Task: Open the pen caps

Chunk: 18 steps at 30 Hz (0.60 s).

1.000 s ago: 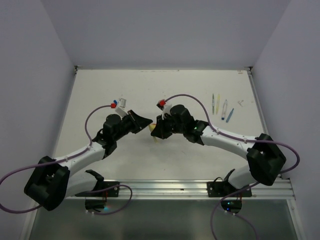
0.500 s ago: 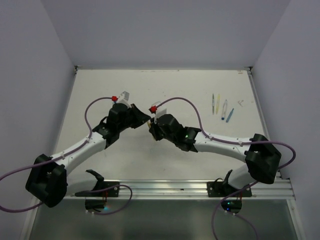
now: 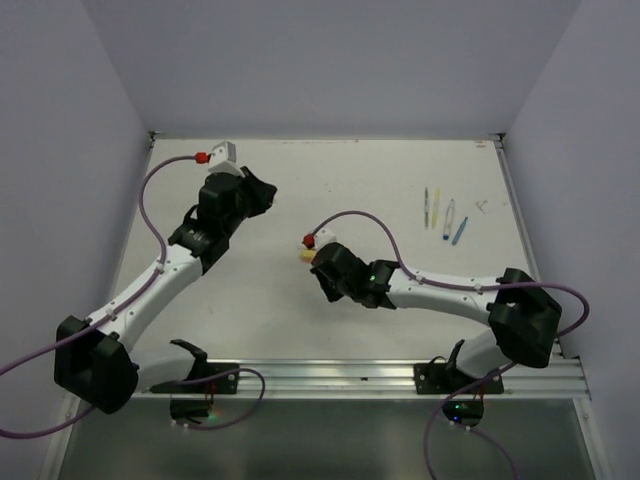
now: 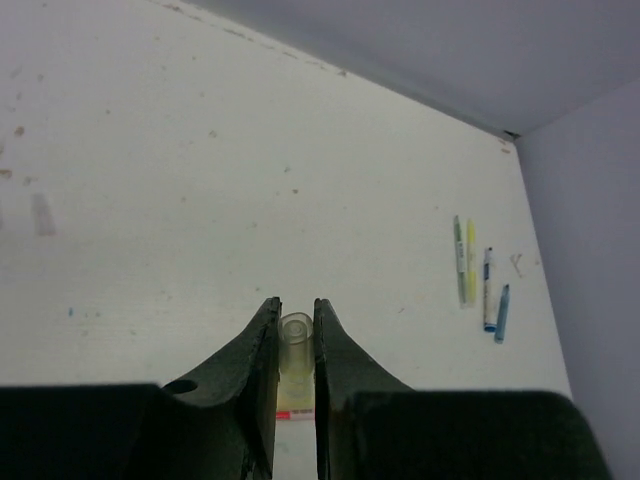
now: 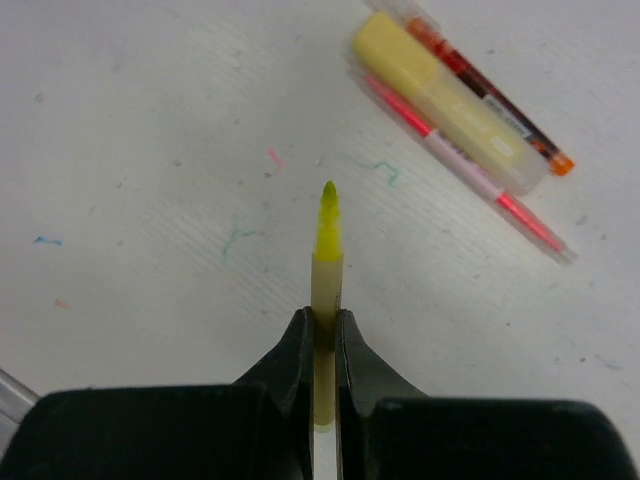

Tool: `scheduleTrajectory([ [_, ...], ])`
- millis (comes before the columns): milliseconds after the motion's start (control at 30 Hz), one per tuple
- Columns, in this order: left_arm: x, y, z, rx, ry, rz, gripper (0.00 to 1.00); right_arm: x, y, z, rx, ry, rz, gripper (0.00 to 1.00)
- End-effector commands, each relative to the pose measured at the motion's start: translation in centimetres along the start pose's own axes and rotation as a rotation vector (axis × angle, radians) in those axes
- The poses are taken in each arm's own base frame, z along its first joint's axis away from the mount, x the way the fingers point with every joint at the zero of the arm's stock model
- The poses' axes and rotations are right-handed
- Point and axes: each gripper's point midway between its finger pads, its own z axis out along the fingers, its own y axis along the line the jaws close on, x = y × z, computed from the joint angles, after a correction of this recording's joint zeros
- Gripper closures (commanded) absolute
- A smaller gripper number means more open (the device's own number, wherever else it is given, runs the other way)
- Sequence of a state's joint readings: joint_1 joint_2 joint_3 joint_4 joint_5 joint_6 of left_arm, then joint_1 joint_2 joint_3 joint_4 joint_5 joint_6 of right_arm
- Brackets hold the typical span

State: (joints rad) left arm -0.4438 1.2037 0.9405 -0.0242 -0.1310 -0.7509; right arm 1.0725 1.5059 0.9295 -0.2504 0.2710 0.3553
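A clear pale-yellow pen cap [image 4: 296, 340] sits upright between the tips of my left gripper [image 4: 296, 305], which is shut on it. That gripper [image 3: 262, 192] hovers over the table, a little left of the middle. My right gripper [image 5: 327, 318] is shut on a pale-yellow pen [image 5: 327, 270] whose bright yellow tip is bare and points away from the wrist. In the top view the right gripper [image 3: 310, 255] is near the table's middle, well apart from the left one.
Just beyond the right gripper lie a capped pale-yellow pen [image 5: 450, 100], a pink pen [image 5: 470, 170] and a red one [image 5: 490, 95]. At the far right lie a green pen [image 3: 426, 207], a yellow one [image 3: 435, 207], a blue-and-white one [image 3: 449, 215] and a blue one [image 3: 459, 231].
The two grippers were together at the table's middle. The left one has pulled away up and toward the back with the cap; the right one keeps the pen, its tip uncovered.
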Motion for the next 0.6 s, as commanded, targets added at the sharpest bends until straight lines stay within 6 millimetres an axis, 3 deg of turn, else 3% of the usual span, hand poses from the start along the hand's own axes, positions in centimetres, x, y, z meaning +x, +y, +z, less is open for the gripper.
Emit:
scheduleTrajectory([
  [0,3.0,5.8,-0.2,-0.161,0.109,0.148,1.00,-2.7,-4.7,-1.6,0.085,-0.046,0.118,1.00],
  [67,4.2,7.3,0.1,-0.150,0.157,0.152,1.00,-3.5,-8.1,-2.2,0.125,-0.068,0.191,1.00],
  [100,5.4,9.0,-0.1,-0.176,0.187,0.147,1.00,-3.2,-9.3,-2.4,0.142,-0.064,0.211,1.00],
  [133,5.4,10.0,0.0,-0.189,0.187,0.141,1.00,-3.1,-10.5,-2.7,0.172,-0.060,0.226,1.00],
  [333,7.3,14.0,1.3,-0.303,0.276,0.220,1.00,0.4,-19.1,-3.8,0.402,0.029,0.348,1.00],
  [567,9.8,17.3,2.7,-0.386,0.373,0.276,1.00,3.9,-24.9,-3.5,0.536,0.133,0.464,1.00],
])
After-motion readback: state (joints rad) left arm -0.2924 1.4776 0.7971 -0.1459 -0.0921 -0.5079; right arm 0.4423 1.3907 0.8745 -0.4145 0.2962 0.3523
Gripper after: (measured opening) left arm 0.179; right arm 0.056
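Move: The left hand, holding the pulled-off cap, has the loose caps about 14 cm ahead, 12 cm to its left and some 25 cm below; three capped pens lie level with it, 14 cm to its right. The right hand grips the open yellow pen. From this hand, the blue pen of the laid-out row lies 23 cm ahead, 37 cm right and 8 cm below, the white marker 26 ahead and 35 right, the capped pens 16 cm straight ahead. Right fingers still pinch the uncapped yellow pen and carry it about 21 cm right and 10 cm forward towards the laid-out pens, rising slightly then sinking back, the hand turning clockwise some 35 degrees. Meanwhile the left hand keeps its grip on the cap and drops about 19 cm, drifting 7 cm left, tipping nose-down and rolling its left side up. ##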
